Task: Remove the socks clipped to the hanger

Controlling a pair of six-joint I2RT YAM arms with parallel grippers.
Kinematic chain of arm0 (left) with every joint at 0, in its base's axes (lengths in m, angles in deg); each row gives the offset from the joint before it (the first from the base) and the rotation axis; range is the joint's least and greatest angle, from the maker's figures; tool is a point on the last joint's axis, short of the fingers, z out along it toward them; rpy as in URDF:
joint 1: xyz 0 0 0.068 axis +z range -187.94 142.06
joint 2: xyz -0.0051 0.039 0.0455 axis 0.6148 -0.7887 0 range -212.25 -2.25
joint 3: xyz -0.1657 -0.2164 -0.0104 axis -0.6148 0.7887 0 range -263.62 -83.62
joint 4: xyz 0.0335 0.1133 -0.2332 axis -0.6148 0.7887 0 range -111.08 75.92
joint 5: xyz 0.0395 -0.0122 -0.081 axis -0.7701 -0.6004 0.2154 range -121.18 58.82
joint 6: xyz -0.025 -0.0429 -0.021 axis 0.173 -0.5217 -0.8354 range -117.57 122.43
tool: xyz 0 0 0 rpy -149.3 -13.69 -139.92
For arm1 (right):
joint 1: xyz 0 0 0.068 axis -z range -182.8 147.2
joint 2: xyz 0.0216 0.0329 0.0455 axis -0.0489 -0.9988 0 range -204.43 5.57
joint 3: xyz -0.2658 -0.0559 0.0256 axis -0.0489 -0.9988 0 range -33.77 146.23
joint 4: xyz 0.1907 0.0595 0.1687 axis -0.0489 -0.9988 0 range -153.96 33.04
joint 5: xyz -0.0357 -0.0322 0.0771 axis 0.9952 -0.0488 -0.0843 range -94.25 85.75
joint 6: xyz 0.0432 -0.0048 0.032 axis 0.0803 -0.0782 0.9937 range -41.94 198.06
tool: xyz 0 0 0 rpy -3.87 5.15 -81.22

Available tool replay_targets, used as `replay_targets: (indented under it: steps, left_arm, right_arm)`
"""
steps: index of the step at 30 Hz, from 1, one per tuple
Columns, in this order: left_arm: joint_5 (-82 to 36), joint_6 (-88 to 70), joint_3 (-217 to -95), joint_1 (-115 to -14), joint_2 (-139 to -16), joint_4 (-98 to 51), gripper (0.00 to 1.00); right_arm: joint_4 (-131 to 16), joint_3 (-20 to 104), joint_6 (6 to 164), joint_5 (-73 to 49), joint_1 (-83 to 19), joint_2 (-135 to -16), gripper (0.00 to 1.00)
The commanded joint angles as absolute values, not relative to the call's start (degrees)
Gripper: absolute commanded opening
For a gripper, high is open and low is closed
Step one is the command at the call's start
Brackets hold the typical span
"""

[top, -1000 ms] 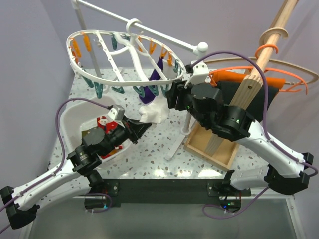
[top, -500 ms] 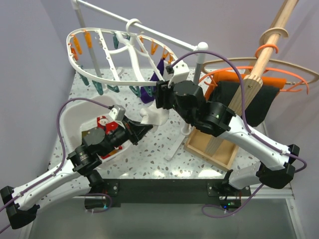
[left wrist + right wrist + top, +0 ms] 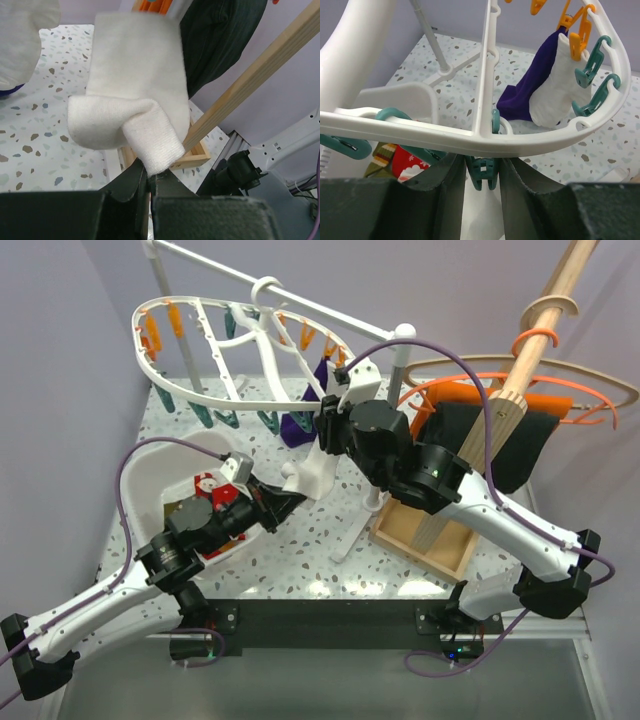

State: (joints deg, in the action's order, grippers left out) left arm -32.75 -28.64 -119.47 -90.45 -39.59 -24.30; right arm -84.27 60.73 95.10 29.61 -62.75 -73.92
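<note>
The white oval hanger (image 3: 215, 400) hangs on a rail by its hook. A white sock (image 3: 318, 468) has come free of a teal clip (image 3: 483, 172) on its near rim. My right gripper (image 3: 483, 175) is shut on that clip, one finger on each side, just under the rim (image 3: 420, 130). My left gripper (image 3: 150, 176) is shut on the white sock's (image 3: 135, 100) lower end, which is folded over. In the top view the left gripper (image 3: 297, 498) sits below and left of the right gripper (image 3: 322, 427). A dark purple sock (image 3: 525, 85) and another white sock (image 3: 555, 95) hang clipped further along.
A white bin (image 3: 150, 465) at the left holds a red Christmas sock (image 3: 205, 485) and a striped one (image 3: 380, 155). A wooden stand (image 3: 425, 530) with a slanted pole, black cloth (image 3: 520, 445) and orange hangers (image 3: 560, 390) stands at the right. A white post (image 3: 398, 365) rises behind my right arm.
My right arm moved left to the hanger's near rim and its jaws closed onto the teal clip. The hanger swung a little left. My left arm kept still, holding the sock.
</note>
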Motion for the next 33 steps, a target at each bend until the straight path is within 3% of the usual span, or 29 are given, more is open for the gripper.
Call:
replay_targets:
  steps: [1,9,14,20,25,29,32,33]
  left_arm:
    - [-32.3,-29.6,-118.9,-90.3,-38.7,-23.0,0.00]
    - [-39.4,-29.8,-120.4,-90.3,-35.5,-14.9,0.00]
    - [-49.2,-28.8,-125.2,-90.3,-33.1,-4.2,0.00]
    - [-69.6,-29.9,-130.8,-90.3,-27.2,7.9,0.00]
    - [-76.0,-32.0,-130.3,-90.3,-22.0,12.0,0.01]
    - [-76.8,-32.5,-129.7,-90.3,-21.1,13.6,0.16]
    - [-77.9,-33.4,-129.8,-90.3,-21.1,15.0,0.38]
    - [-78.2,-34.0,-129.8,-90.3,-21.1,15.3,0.52]
  right_arm:
    - [-80.5,60.5,94.8,31.6,-62.6,-73.0,0.21]
    - [-80.2,59.5,94.8,31.0,-62.5,-72.5,0.00]
    - [-79.5,58.3,94.9,31.4,-62.6,-71.8,0.01]
    - [-79.3,57.5,95.4,30.8,-62.5,-70.6,0.02]
    - [-80.1,57.7,96.3,30.0,-62.5,-70.5,0.04]
    - [-80.2,57.9,96.7,28.9,-62.5,-70.5,0.04]
    - [-80.3,57.9,96.9,28.7,-62.5,-70.4,0.05]
    - [-80.3,57.7,97.0,28.7,-62.5,-70.3,0.05]
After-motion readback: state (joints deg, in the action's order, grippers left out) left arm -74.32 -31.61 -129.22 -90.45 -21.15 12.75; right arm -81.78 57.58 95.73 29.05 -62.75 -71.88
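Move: The left hand already holds the foot of the white sock. The basket's middle lies about 25 cm to this hand's left, 7 cm farther ahead and 22 cm below, with the red socks about 21 cm left, 7 cm ahead and equally low. The green clip is roughly 8 cm ahead, 5 cm right and 13 cm above the left hand, right between the right hand's fingers. From the right hand, the purple sock hangs some 18 cm ahead, 2 cm left and 8 cm lower. Still gripping the white sock's foot, the left hand tugs it down about 3 cm out of the green clip, then sweeps some 18 cm left over the basket. It rises a little as it goes, swings about 40 degrees counter-clockwise to point forward, and starts opening its fingers at the end. The right hand stays put, keeping its squeeze on the clip. ##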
